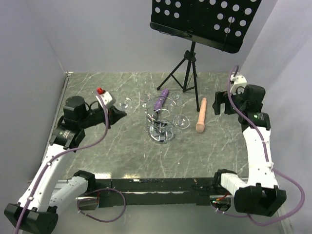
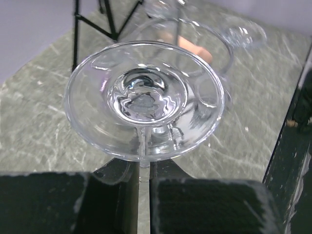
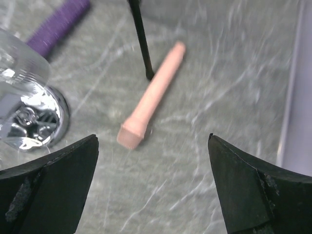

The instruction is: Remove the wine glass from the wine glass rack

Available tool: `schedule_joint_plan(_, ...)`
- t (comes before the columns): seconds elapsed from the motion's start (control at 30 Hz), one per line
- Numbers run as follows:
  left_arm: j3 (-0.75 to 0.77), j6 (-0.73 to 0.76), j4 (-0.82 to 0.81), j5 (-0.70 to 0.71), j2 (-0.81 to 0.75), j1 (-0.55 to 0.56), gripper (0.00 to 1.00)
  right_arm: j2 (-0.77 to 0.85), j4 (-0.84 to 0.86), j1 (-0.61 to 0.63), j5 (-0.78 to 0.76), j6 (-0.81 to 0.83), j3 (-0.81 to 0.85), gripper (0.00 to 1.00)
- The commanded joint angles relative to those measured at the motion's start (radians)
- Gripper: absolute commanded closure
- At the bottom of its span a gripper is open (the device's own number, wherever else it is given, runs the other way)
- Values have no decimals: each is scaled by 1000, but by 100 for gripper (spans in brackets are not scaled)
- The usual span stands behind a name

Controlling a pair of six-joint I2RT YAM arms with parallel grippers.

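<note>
A clear wine glass (image 2: pixel 146 97) fills the left wrist view, its thin stem pinched between my left gripper's (image 2: pixel 140 168) black fingers, which are shut on it. From above, the left gripper (image 1: pixel 119 115) holds this wine glass (image 1: pixel 127 103) left of the wine glass rack (image 1: pixel 161 127) and apart from it. The rack is a chrome wire stand with a round disc base (image 3: pixel 33 117). Other clear glasses (image 1: pixel 181 122) still hang on its loops. My right gripper (image 1: pixel 222 103) hovers right of the rack, and its wrist view shows the right gripper (image 3: pixel 152 146) open, with a peach cylinder on the table ahead between its fingers.
A peach cylinder (image 1: pixel 201 115) lies right of the rack and a purple ribbed rod (image 1: pixel 160 99) behind it. The black tripod music stand (image 1: pixel 189 68) rises at the back. Grey walls close the table's left and right sides.
</note>
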State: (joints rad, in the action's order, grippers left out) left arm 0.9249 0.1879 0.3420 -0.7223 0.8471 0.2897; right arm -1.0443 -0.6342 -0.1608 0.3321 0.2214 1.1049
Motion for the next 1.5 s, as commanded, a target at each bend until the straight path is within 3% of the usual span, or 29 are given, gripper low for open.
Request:
schedule_joint_plan(0.0,142,-227,-50,38,27,-64,99,52,102,32,88,146,104,1)
schedule_joint_plan(0.2,412,-323,11,-112,203,-132,99,40,192,90,194,298,214,1)
schedule_joint_plan(0.43,621,-614,16,-391,430,-236,99,30,358,415,128,515,204,0)
schedule_joint_plan(0.63,588,-804,-155,-515,446,-287,99,20,534,622,107,754,130,0)
schedule_joint_plan(0.73,594,-895,-143,-598,478,-287,99,17,661,720,81,884,50,0)
schedule_joint_plan(0.83,563,-946,-87,-652,492,-326,99,17,752,786,148,934,-5,0)
schedule_joint_plan(1.03,355,-1192,-213,-788,461,-379,99,-66,659,966,99,989,64,0)
schedule_joint_plan(1.2,370,-1052,79,-893,501,-380,99,-106,601,1060,97,1116,52,0)
schedule_joint_plan(1.3,322,-1128,31,-931,489,-380,99,-129,599,1116,58,1213,32,0)
schedule_joint_plan(1.47,275,-1062,169,-948,488,-380,99,-184,686,1182,-1,1291,10,0)
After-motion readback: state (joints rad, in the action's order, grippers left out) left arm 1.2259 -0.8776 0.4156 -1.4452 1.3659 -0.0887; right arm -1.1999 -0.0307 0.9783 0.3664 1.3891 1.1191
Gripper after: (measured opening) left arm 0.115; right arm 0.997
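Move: The wine glass is already off the rack, its stem pinched in the left hand with the foot up and bowl down, its middle about 2 cm ahead, 1 cm right and 3 cm below. The rack stands some 18 cm to that hand's right, 3 cm ahead and 15 cm lower. From the open right hand the glass is about 46 cm left and 5 cm back; the rack is 28 cm left, 5 cm back, and the pink rod 5 cm left, 6 cm ahead, 24 cm down. Keeping its pinch on the stem, the left hand lifts the glass about 12 cm while carrying it forward, then eases back and down part of the way, rolling some 80 degrees about its fingers so the foot swings forward and the bowl back towards the bases. Meanwhile the right hand, fingers still wide open, rises and sweeps about 37 cm left over the rack towards the glass, drawing back and sinking later on, and turns from pointing forward and down to pointing left at the glass, without closing on it. ##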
